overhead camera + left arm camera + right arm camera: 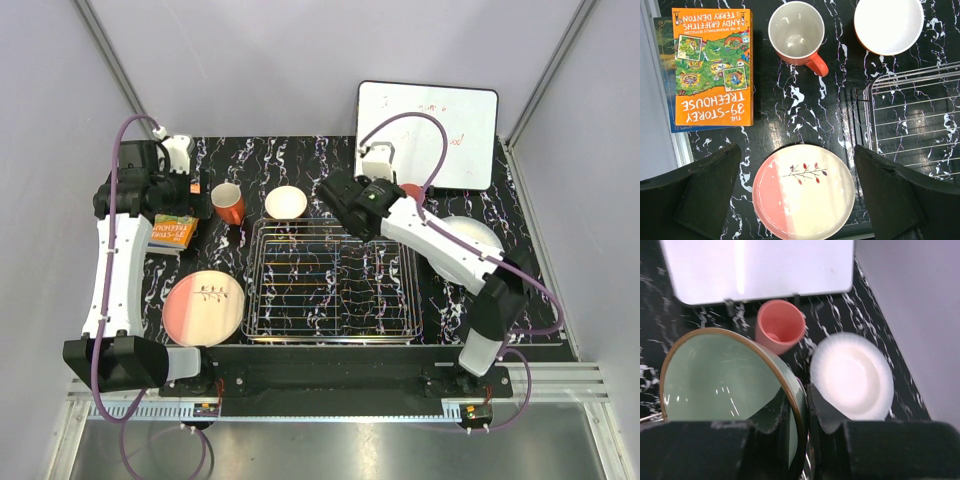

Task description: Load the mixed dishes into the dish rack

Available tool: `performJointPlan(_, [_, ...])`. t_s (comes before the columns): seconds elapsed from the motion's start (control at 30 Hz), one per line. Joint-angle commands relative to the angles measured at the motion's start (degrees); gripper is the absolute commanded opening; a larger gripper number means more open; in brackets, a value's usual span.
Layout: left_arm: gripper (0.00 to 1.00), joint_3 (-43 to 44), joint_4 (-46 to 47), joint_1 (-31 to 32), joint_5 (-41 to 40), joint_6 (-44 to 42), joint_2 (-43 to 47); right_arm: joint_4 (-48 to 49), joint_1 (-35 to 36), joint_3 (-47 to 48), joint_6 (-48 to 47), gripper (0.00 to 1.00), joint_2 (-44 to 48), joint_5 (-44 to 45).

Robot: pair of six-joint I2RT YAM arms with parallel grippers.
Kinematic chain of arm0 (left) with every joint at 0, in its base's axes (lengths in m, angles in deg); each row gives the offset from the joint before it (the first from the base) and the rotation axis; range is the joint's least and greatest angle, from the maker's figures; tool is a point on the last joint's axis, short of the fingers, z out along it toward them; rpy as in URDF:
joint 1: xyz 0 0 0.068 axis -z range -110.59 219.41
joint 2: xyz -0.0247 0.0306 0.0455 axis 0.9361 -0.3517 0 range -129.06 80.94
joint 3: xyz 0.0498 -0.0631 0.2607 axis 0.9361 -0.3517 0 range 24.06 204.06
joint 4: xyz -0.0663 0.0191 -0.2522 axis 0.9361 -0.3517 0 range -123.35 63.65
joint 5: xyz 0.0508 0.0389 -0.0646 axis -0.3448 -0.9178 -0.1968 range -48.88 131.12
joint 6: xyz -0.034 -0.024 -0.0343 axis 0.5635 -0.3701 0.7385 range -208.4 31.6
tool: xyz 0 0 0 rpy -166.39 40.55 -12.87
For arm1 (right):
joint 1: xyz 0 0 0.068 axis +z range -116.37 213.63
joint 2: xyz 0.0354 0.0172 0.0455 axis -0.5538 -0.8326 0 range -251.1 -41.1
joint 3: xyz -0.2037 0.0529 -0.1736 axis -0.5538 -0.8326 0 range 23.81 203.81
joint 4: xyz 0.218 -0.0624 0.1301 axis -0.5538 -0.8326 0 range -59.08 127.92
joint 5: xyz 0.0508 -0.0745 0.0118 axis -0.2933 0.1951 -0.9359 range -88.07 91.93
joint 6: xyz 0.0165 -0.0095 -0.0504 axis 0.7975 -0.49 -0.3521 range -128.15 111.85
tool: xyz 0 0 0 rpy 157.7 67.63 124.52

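Observation:
My right gripper (pixel 801 402) is shut on the rim of the pale green bowl (pixel 725 377), one finger inside it and one outside. In the top view this gripper (pixel 345 205) hangs over the far right corner of the silver dish rack (pixel 333 282), and the arm hides the bowl. To its right stand the small pink cup (pixel 780 326) and the white plate (pixel 852 376). My left gripper (pixel 797 195) is open, high above the pink-and-cream twig plate (pixel 805 200). The orange-red mug (pixel 796 32) sits beyond that plate, left of the rack (pixel 920 115), and the orange bowl behind the rack.
A green-orange book (pixel 712 65) lies at the table's left edge beside the mug. A whiteboard (pixel 428 135) leans at the back right, just behind the pink cup (pixel 411 191). Grey walls close in the table on three sides.

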State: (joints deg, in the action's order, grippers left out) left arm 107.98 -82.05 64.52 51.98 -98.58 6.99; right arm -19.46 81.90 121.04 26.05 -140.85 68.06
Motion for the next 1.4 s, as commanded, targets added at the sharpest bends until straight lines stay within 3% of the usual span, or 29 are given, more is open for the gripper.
performJointPlan(0.0, [0.99,2.56,1.03,0.14,0.04,-0.64,1.27,-35.58,-0.29,3.06,31.09,0.00,-3.25,6.31])
performJointPlan(0.27, [0.99,1.77,1.12,0.14,1.19,-0.46,0.74,-35.52,1.47,-10.64,36.82,0.00,2.97,-1.08])
performJointPlan(0.63, [0.99,2.74,0.95,0.23,2.59,0.77,-0.93,-35.43,2.27,-17.68,26.02,0.00,11.41,-4.60])
performJointPlan(1.37, [0.99,5.38,-1.43,1.72,3.56,0.95,-2.95,-35.34,5.34,-19.18,22.76,0.00,-4.22,-2.50])
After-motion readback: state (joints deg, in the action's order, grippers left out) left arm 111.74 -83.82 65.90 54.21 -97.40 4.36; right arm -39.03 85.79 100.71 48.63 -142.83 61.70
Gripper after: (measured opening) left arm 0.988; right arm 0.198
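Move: The right hand, already pinching the green bowl, has the right end of the dish rack about 9 cm behind it, 3 cm to its right and 19 cm below. The pink cup stands some 12 cm ahead and 4 cm right, and the white plate roughly 2 cm ahead and 16 cm right, both over 20 cm below. From the left hand, that rack end lies about 41 cm right, 6 cm back and 19 cm below. Right hand lowers the held green bowl about 12 cm, back 9 and rightward, towards the rack's right end. ##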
